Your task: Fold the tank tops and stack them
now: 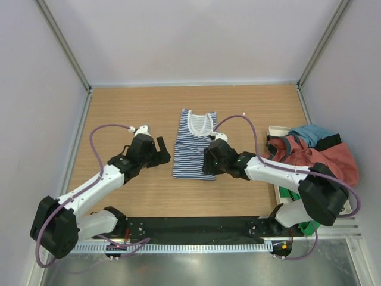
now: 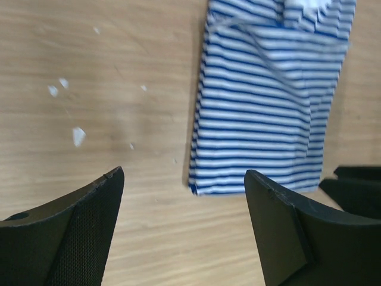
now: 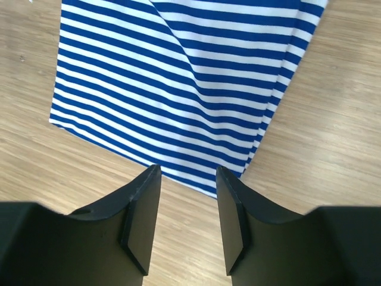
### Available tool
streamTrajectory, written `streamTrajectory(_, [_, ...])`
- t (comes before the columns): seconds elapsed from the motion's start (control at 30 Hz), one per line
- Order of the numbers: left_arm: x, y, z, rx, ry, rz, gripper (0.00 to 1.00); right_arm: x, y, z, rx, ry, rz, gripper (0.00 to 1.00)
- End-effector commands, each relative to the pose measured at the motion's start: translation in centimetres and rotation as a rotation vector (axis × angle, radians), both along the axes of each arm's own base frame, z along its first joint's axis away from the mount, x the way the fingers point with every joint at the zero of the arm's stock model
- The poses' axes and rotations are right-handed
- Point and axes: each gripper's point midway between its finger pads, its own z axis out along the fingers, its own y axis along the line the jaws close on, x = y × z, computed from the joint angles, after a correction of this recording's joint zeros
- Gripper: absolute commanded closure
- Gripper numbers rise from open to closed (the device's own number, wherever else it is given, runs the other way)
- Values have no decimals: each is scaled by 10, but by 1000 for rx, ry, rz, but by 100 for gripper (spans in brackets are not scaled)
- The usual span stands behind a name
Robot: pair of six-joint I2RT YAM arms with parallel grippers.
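Observation:
The navy-and-white striped tank top [image 1: 194,145] lies flat mid-table, spread out at its full width with its white-trimmed neck at the far end. My left gripper [image 1: 164,152] hovers just left of its near end, open, with bare wood between the fingers [image 2: 184,174]; the striped top [image 2: 268,101] sits beyond them. My right gripper [image 1: 206,163] is at the top's near right corner, open. In the right wrist view the hem of the striped top [image 3: 178,77] lies just past the right gripper [image 3: 188,173], which holds nothing. The rust-red tank top [image 1: 333,162] is crumpled in the pile at the right.
A white tray [image 1: 275,130] at the right edge holds the pile, with a teal cloth [image 1: 309,132] and a green cloth [image 1: 297,196]. Grey walls close in the table on three sides. Small white flecks [image 2: 77,136] mark the wood left of the striped top.

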Motion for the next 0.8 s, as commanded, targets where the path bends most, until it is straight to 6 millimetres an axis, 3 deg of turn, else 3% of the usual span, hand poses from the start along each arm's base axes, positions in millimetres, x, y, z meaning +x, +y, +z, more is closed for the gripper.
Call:
streamTrajectory(0.0, [-29, -27, 0, -105, 48, -61, 18, -4, -13, 7, 3, -11, -68, 53])
streamTrajectory(0.2, [-43, -39, -20, -96, 111, -89, 26, -10, -29, -11, -1, 27, -123, 56])
streamTrajectory(0.53, [-47, -54, -53, -72, 208, -121, 40, -19, -27, -39, 41, 107, -137, 62])
streamTrajectory(0.63, [-48, -59, -59, -67, 229, -136, 42, -22, -25, -40, 64, 112, -128, 66])
streamTrajectory(0.77, [-49, -60, -63, -61, 238, -137, 46, -23, -26, -39, 80, 111, -133, 79])
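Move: The folded striped tank top's near right corner, for the right hand, lies about 2 cm back, 3 cm to its left and 5 cm below. Its near left corner, for the left hand, is some 5 cm back, 6 cm right and 9 cm below. From its right corner the left one is about 14 cm left, level with it; the neckline is some 20 cm farther out and 4 cm left of that same right corner. The tank top's near right corner is reached by the right hand, which swings left and back, sinks about 4 cm and narrows its fingers around the fabric, starting a pinch. Towards the near left corner the left hand sinks some 7 cm while drawing back and right, tipping about 15 degrees farther down and partly closing, its fingers still above the cloth. ##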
